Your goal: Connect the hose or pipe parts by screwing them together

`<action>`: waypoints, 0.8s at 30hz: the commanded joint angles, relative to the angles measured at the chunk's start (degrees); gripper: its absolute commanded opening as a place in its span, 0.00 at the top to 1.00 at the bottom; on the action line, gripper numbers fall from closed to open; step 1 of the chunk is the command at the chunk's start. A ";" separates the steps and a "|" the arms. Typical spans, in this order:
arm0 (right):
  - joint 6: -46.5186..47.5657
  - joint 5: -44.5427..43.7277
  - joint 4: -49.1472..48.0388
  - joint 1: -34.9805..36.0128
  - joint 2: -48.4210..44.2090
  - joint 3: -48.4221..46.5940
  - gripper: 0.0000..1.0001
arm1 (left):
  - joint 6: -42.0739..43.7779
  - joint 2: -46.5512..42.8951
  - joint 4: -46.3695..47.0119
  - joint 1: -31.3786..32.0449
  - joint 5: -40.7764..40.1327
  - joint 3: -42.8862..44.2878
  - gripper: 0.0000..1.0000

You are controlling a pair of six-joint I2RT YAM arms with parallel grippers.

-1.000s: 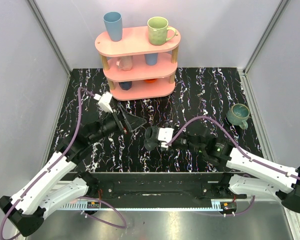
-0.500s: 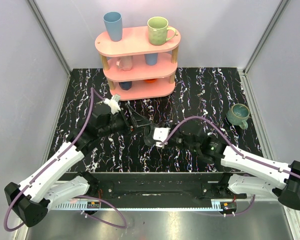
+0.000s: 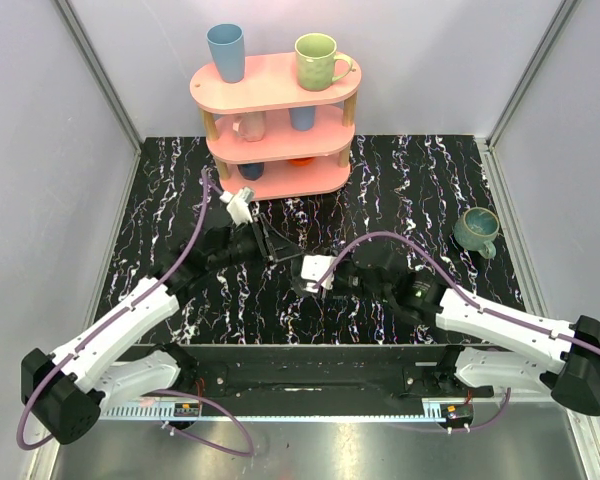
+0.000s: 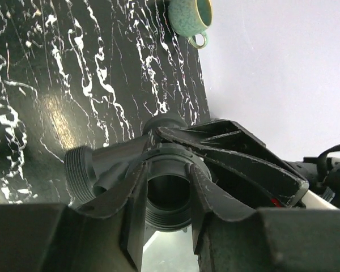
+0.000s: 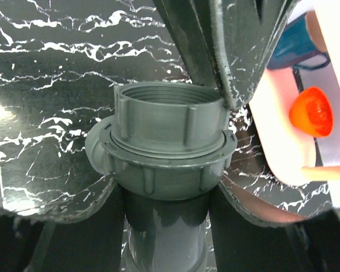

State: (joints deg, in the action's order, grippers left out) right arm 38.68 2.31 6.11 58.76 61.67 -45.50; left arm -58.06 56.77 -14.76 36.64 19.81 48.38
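The pipe parts (image 5: 167, 164) are one dark grey fitting: a ribbed collar, a threaded open end (image 5: 167, 113) and a threaded side branch (image 4: 79, 170). My right gripper (image 5: 164, 226) is shut on its smooth body just below the collar. My left gripper (image 4: 169, 207) has its fingertips at the rim of the threaded end (image 4: 167, 192), not shut on it. In the top view the two grippers meet at mid table, left gripper (image 3: 283, 250) and right gripper (image 3: 308, 275), with the fitting (image 3: 295, 265) mostly hidden between them.
A pink three-tier shelf (image 3: 275, 130) holding cups stands at the back, close behind the left gripper, and shows in the right wrist view (image 5: 277, 113). A green mug (image 3: 475, 230) sits at the right of the black marbled table (image 3: 400, 180). Purple cables loop over both arms.
My left arm swung right to the fitting held by the right gripper, and its jaws came up to the rim of the threaded end. The right gripper shifted slightly left, still gripping.
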 commanded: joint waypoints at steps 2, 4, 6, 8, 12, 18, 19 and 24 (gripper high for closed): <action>-3.95 3.84 -2.95 0.30 -0.06 -5.92 1.00 | 21.46 -1.13 16.32 1.50 13.48 -3.98 0.77; -5.80 7.60 -1.55 -0.05 -0.23 -6.71 1.00 | 30.26 -3.32 23.79 1.50 18.12 -7.31 0.77; -7.55 10.16 -1.19 -1.19 -0.32 -6.89 1.00 | 39.19 -4.47 28.80 1.50 22.88 -9.17 0.77; -8.44 11.67 -1.19 -2.07 0.20 -6.80 1.00 | 45.99 -5.09 29.80 1.50 29.30 -9.62 0.78; -10.63 14.47 -0.22 -4.18 1.26 -6.89 1.00 | 66.85 -4.65 19.82 1.50 41.33 -7.34 0.71; -12.31 17.91 -0.31 -6.29 0.73 -6.54 1.00 | 74.67 -8.25 17.75 1.50 45.58 -8.12 0.36; -12.40 18.26 -0.31 -6.55 0.73 -6.45 1.00 | 74.76 -9.56 17.84 1.50 45.23 -8.65 0.32; -12.48 18.53 -0.75 -7.35 1.17 -6.10 1.00 | 70.92 -14.14 20.46 1.50 37.95 -10.41 0.06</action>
State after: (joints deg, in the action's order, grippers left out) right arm 27.49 19.14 10.52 52.14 63.02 -48.69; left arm 11.90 46.09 2.28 38.02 58.85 39.05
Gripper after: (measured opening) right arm 0.561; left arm 0.886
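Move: The left fingers are already closed on the collar nut at the fitting's open end; the nut's middle lies about 2 cm back, 1 cm right of and 1 cm below that hand point. The fitting's side branch sits about 6 cm back, 1 cm right and 6 cm lower, and the right gripper's fingers are some 4 cm back, 5 cm right and 3 cm below. From the right hand, which holds the pipe, the nut is roughly 4 cm left, 2 cm ahead and 2 cm up. The left hand, still gripping the collar nut, rolls clockwise as seen from behind it looking along its fingers, by some 60 degrees, while drawing back, then opens wide to let go and continues mainly back, ending about 10 cm back and slightly higher, still rolling and swinging to point more to the right. The right hand keeps its grip on the pipe, giving about 2.5 cm back and tipping roughly 15 degrees, then eases forward about a centimetre once the left lets go. ##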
